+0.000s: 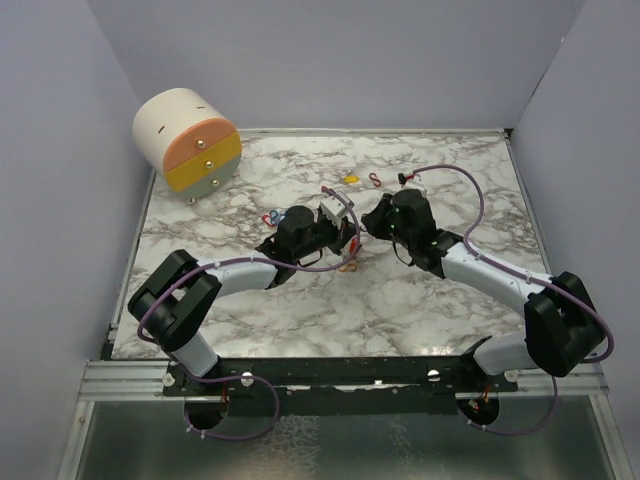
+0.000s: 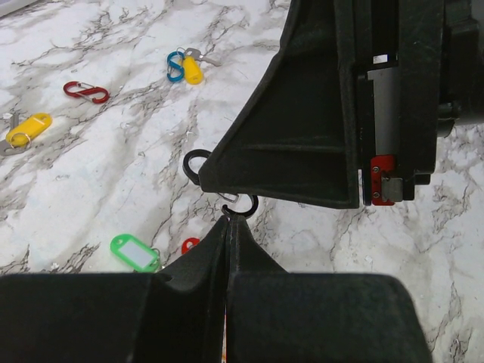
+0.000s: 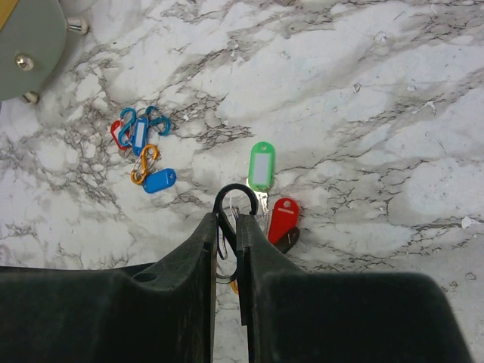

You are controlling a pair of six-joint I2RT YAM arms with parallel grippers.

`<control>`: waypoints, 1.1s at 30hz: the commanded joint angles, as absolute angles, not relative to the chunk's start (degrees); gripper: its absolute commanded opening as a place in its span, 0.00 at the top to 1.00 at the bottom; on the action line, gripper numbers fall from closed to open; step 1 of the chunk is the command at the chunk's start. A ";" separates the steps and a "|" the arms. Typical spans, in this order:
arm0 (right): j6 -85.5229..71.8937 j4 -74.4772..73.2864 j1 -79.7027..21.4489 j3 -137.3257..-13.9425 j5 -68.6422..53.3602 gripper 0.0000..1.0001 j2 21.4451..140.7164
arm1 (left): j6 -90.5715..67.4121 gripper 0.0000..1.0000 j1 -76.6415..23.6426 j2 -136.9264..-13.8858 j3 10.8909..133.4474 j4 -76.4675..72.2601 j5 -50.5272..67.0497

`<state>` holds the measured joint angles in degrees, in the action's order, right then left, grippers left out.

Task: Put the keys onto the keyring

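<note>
My right gripper [image 3: 227, 219] is shut on a black S-shaped keyring clip [image 3: 234, 193], whose top loop sticks out past the fingertips. On the marble just beyond it lie a green key [image 3: 261, 165], a red key [image 3: 283, 218] and a dark key [image 3: 287, 240]. My left gripper [image 2: 229, 218] is shut, with its tips touching the lower hook of the same black clip [image 2: 195, 162] under the right gripper's body. I cannot tell whether anything thin is pinched there. In the top view the two grippers [image 1: 345, 240] [image 1: 368, 225] meet at the table's middle.
A cylindrical drawer unit [image 1: 188, 140] stands at the back left. Blue keys [image 3: 159, 181] and an orange clip [image 3: 144, 163] lie in a cluster to the left. A yellow key on a blue clip [image 2: 191, 69], a red clip [image 2: 85, 91] and another yellow key [image 2: 29, 127] lie farther off.
</note>
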<state>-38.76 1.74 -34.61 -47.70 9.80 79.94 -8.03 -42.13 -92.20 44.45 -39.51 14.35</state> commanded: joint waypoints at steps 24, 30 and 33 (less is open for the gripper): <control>-36.59 -1.50 -30.48 -46.52 11.69 1.00 81.13 | -5.42 0.65 -43.15 -95.88 38.47 -40.87 18.09; -36.15 -1.67 -29.68 -45.76 11.39 1.00 79.43 | -5.62 0.60 -43.42 -99.09 40.60 -38.27 18.08; -36.06 -1.60 -29.32 -45.49 11.09 1.00 79.04 | -6.91 0.58 -43.51 -98.95 40.09 -37.64 15.51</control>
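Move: The left hand, seemingly holding the black-tagged key, is at the black carabiner, whose middle lies about 2 cm ahead and 1 cm right of its fingertips. On the table some 15 cm below it lie the red-tagged key, 4 cm ahead and 3 cm left, and the orange carabiner, 1 cm back and 4 cm left. The right hand grips the black carabiner; the red-tagged key is 2 cm ahead, 3 cm left and 13 cm below it. Left fingers open, letting go of the black-tagged key, and sink 9 cm; right carries the black carabiner 4 cm right. ##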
